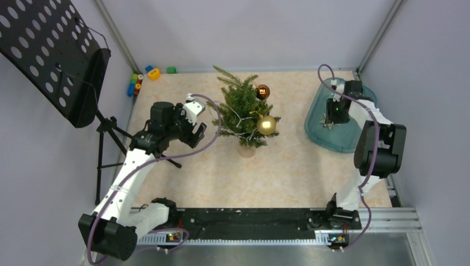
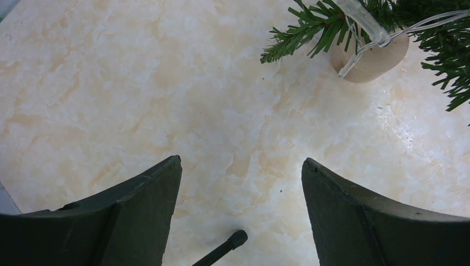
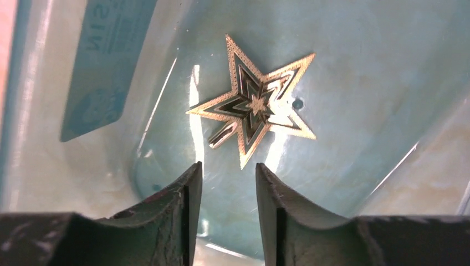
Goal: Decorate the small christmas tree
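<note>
The small christmas tree [image 1: 242, 108] stands mid-table on its pale wooden base [image 2: 372, 58], carrying a gold ball [image 1: 266, 125], a brown ball [image 1: 262, 91] and a clear light string [image 2: 366, 22]. My left gripper [image 1: 197, 130] hovers just left of the tree, jaws wide open over bare tabletop, holding nothing. My right gripper [image 3: 228, 165] reaches into the teal bin [image 1: 318, 119], its jaws part open and empty. A gold star ornament [image 3: 255, 105] lies on the bin floor just beyond the fingertips, untouched.
A black perforated stand [image 1: 55, 55] on a tripod rises at the left, one tripod foot [image 2: 235, 240] showing under my left gripper. Small coloured blocks [image 1: 145, 75] lie at the table's far left corner. Walls close the table in at the back, left and right.
</note>
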Controlling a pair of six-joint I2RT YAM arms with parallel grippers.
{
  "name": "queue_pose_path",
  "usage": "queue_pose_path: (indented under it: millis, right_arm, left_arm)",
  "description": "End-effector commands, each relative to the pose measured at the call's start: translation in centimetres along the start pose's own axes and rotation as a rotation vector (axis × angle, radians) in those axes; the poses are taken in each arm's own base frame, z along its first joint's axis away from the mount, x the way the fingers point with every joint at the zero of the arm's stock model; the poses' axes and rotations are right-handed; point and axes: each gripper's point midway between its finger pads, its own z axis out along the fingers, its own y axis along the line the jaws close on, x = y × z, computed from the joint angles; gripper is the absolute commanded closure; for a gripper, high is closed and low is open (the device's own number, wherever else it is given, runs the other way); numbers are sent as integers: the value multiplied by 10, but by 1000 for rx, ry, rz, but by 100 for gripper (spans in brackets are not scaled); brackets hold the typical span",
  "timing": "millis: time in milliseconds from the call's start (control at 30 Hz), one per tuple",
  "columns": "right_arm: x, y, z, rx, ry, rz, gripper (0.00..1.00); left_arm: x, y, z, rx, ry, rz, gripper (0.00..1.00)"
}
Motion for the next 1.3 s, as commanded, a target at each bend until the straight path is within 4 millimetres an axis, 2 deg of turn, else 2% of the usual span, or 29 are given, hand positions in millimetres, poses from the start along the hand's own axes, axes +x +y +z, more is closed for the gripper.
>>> queue_pose_path:
  millis: [0,67,167,233,300,433,500,600,733,867,967,1033,1267]
  right_arm:
    - [-37,19,-40,-2,-153,276,57]
    - [-29,26,-40,-10,-147,347,56]
    - [-5,31,-27,9,-75,398,60]
    - [11,26,-19,66,-14,409,60]
    - [16,19,-17,105,11,411,61]
    - [2,2,-25,191,-31,407,58]
    - [-4,1,-25,190,-39,404,55]
    - [-6,0,-15,186,-20,395,52]
    - [-20,-5,-1,161,-18,405,29]
    - [-46,-19,11,172,-59,443,27]
    - [-60,-21,24,158,-62,456,27]
    - [-59,-17,32,158,-45,433,22]
    - [-42,-24,41,230,25,356,21]
  left_arm:
    - [-20,3,-3,-7,-54,28,16]
    - [-21,1,-2,-2,-50,29,16]
    - [-21,0,-1,5,-48,27,16]
    - [-21,0,-2,6,-46,23,16]
    - [-21,-1,-3,8,-42,22,16]
    - [-20,-2,-2,17,-35,16,16]
    - [-19,-1,-1,18,-27,12,16]
    - [-16,1,1,20,-17,5,16]
    - [-11,5,3,16,6,-11,16]
    - [-9,12,2,9,17,-36,16]
    - [-7,18,-1,6,26,-61,16]
    - [-4,22,-2,0,29,-77,16]
    - [-2,32,-7,-8,28,-124,16]
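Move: The star lies flat on the tray floor, about 5 cm ahead of the right hand, 2 cm to its right and 4 cm below. The tray's middle is roughly 3 cm farther out than the star and 6 cm to the right of it, and the tree's stand is some 7 cm back and 30 cm left of the right hand. From the left hand, the star lies about 51 cm right, 15 cm ahead and 20 cm lower. The right hand first lifts nearly 3 cm while swinging left and drawing back, then reaches some 8 cm forward and sinks low over the star, turning about 25 degrees clockwise and opening from partly open to wide, so that its fingertips come to either side of the star. Meanwhile the empty, open left hand drifts about 3 cm left, away from the tree. ##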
